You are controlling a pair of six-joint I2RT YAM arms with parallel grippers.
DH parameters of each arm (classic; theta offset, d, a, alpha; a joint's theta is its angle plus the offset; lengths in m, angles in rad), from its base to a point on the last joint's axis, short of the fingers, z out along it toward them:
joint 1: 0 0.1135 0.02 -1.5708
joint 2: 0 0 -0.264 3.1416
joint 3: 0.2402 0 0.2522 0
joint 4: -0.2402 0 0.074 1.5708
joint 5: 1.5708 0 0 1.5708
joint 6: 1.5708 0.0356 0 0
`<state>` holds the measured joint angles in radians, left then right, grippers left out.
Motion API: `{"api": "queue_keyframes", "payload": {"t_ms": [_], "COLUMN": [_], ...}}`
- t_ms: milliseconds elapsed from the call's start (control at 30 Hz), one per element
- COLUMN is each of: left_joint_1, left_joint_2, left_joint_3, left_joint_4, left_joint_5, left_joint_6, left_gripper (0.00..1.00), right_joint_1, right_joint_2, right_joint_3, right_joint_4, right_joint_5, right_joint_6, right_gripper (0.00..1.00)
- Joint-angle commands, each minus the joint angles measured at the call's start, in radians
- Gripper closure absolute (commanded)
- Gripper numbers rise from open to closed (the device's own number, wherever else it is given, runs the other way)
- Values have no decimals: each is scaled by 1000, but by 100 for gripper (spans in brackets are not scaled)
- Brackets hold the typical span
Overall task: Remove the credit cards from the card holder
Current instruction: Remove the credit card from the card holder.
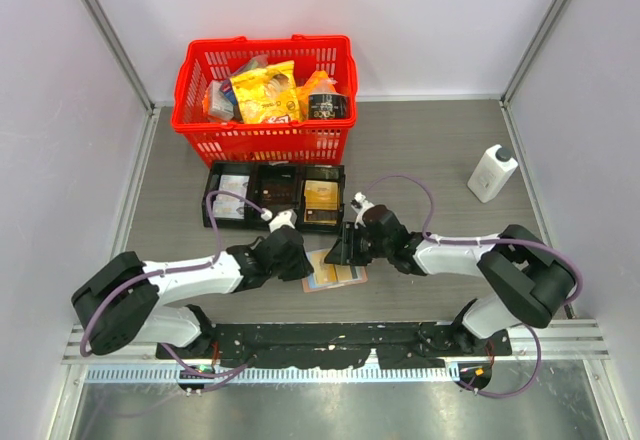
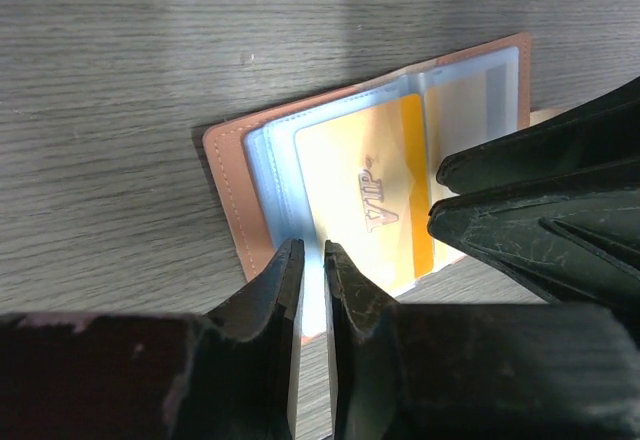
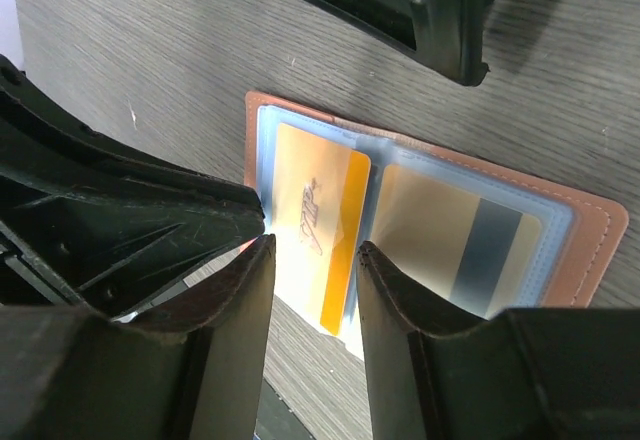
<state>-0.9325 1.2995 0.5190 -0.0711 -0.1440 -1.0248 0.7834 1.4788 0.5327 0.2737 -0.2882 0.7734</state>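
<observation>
The card holder (image 1: 340,278) lies open on the table between my two grippers, tan leather (image 2: 235,190) outside and pale blue sleeves inside. A gold VIP credit card (image 2: 370,200) sticks partway out of one sleeve. A gold and grey card (image 3: 460,235) sits fully inside the other sleeve. My left gripper (image 2: 312,250) is at the holder's left edge, jaws a narrow slit apart with the blue sleeve edge showing in the slit. My right gripper (image 3: 313,248) is open over the protruding end of the VIP card (image 3: 310,200), one finger on each side.
A black three-compartment tray (image 1: 274,167) with cards in it lies just beyond the holder. Behind it stands a red basket (image 1: 265,43) of groceries. A white bottle (image 1: 492,172) stands at the right. The two grippers' fingers almost touch over the holder.
</observation>
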Motion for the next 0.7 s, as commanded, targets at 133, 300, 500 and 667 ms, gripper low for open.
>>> {"api": "queue_keyframes", "payload": {"t_ms": [133,300,500,667], "left_joint_1": [4,3,4,4], "left_joint_2": [47,60,69,67], "left_joint_3": [-27,-30,-24,-25], "left_joint_4": [5,-1,-6,-12], "left_joint_5": [6,3,4,3], "left_joint_6": [-44,-50,-49,-51], "left_gripper": [84,85,85,86], "right_joint_1": [-10,-15,-27,-52], "right_joint_2": [34,46,69,72], "right_joint_3": [-37,-68,-106,-145], "right_joint_4": [94,142,255,335], "right_joint_5": [1,-28,-72,-115], "right_joint_6": [20,20,52,83], "right_gripper": [58,59,72,84]}}
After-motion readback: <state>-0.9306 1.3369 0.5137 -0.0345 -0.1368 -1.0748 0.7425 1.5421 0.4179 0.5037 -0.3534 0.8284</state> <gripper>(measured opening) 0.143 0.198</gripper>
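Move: The cream-and-orange credit card in the open card holder has its middle about 2 cm left of the right fingertips, level with them front to back and some 2 cm below. The striped card lies about 5 cm right and 1 cm ahead of the right hand, and the black tray roughly 17 cm ahead and 14 cm left. From the left hand, the credit card is 3 cm right and 1 cm ahead, the card holder's middle 7 cm right and 1 cm ahead, both just below. The orange strip on the credit card's inner edge is what the right hand comes down onto: it sinks a bit under 2 cm, easing slightly right, while its fingers close from under half open to nearly shut on that edge, reaching it with their tips. The nearly shut left fingers keep pressing on the holder's left side, settling about half a centimetre. ##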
